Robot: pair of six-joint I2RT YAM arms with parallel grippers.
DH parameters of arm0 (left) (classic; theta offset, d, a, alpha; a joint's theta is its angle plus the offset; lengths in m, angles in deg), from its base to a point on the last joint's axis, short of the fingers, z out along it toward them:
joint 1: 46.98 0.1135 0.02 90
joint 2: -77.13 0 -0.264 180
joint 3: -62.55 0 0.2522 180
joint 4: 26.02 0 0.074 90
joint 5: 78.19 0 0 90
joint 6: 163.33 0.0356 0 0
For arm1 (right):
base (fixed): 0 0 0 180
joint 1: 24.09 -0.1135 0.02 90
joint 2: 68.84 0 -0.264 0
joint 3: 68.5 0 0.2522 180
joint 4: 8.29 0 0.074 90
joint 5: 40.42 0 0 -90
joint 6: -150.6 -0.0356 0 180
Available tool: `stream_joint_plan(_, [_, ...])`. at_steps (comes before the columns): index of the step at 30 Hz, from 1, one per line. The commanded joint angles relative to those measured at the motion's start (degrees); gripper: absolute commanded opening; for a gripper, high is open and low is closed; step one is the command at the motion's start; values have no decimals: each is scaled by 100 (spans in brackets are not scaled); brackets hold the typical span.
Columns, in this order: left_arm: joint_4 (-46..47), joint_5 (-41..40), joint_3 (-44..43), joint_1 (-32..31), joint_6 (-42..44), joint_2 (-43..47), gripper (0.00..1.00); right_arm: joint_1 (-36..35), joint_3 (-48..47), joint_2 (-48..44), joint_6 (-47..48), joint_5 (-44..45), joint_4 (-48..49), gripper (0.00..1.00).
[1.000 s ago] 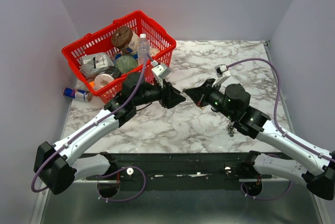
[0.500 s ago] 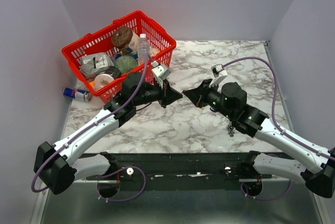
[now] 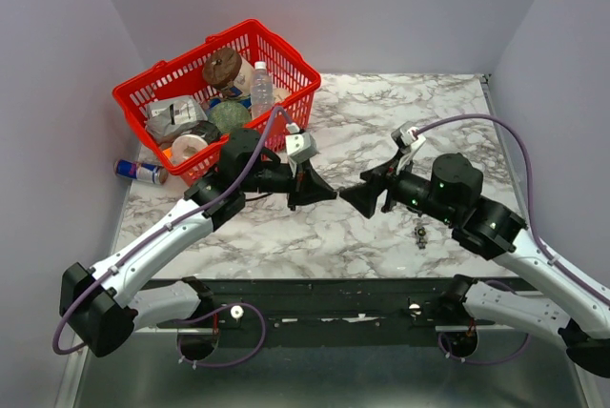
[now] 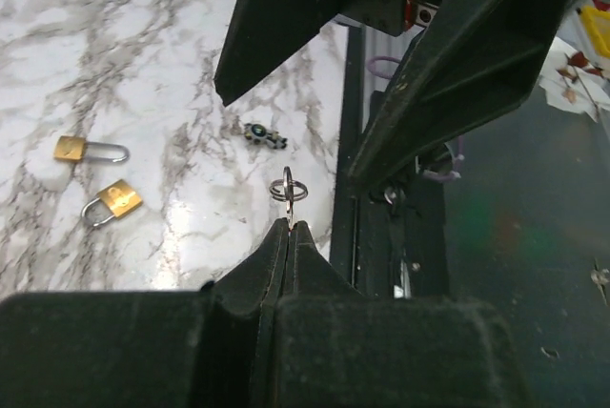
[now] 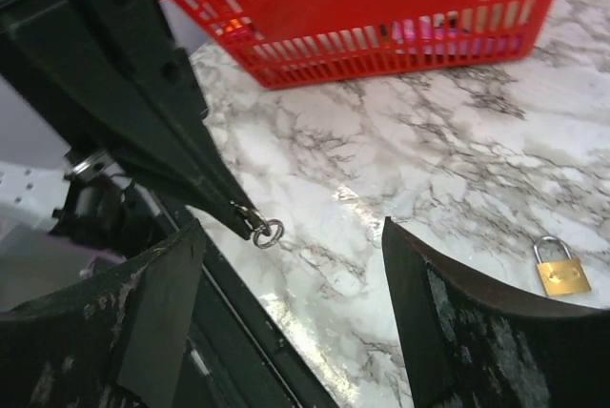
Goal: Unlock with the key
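My left gripper [image 3: 329, 194] is shut, and the key's head, with the small metal ring [image 4: 288, 189] through it, sticks out past its fingertips [image 4: 289, 229]; the key's blade is hidden between them. In the right wrist view that ring [image 5: 268, 233] hangs at the tip of the left gripper [image 5: 243, 217]. My right gripper [image 3: 367, 196] faces it tip to tip, a short gap away, open and holding nothing [image 5: 291, 227]. Two brass padlocks [image 4: 71, 149] [image 4: 116, 200] lie on the marble beneath and beyond it; one padlock [image 5: 560, 270] shows in the right wrist view.
A red basket [image 3: 162, 79] full of groceries stands at the back left, with a can [image 3: 138, 172] lying beside it. A small dark object [image 3: 419, 233] lies on the marble under the right arm. The table's front edge [image 3: 315, 279] runs in front of both grippers.
The two grippers met tip to tip. The left one shut on the key, then the right one opened and drew back to the right.
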Motion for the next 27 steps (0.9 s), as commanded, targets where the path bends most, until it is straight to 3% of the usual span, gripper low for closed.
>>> stream_joint_plan(1, [-99,1058,-155,-29,336,119,0,-31,-169,-127,525,-1294,-433,76])
stream_joint_plan(9, [-134,1401,-164,-29,389,145,0,-22,-248,-92,657,-1717,-406,64])
stream_joint_plan(24, [-134,1445,-138,-82,389,163,0,-22,-230,93,745,-2042,-213,31])
stream_joint_plan(27, [-143,1445,-138,-108,389,154,0,-22,-221,93,771,-2069,-160,19])
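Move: The key's ring, sticking out of the left hand's shut fingers, lies about 3 cm to the left hand's right, level with it; from the open right hand it lies some 3 cm to the left and 1 cm lower. On the table, about 22 cm below the right hand, the nearer padlock lies roughly 12 cm ahead and 6 cm to the right, and the long-shackled padlock 17 cm ahead and 12 cm to the right. The key, still pinched in the left hand, is carried back about 4 cm, swinging some 10 degrees clockwise, while the right hand travels back with it nearly 5 cm, edging about 2 cm left towards the ring and turning some 20 degrees counter-clockwise. The right fingers narrow from wide open to a small gap, one on each side of the ring; a firm hold isn't reached yet. ##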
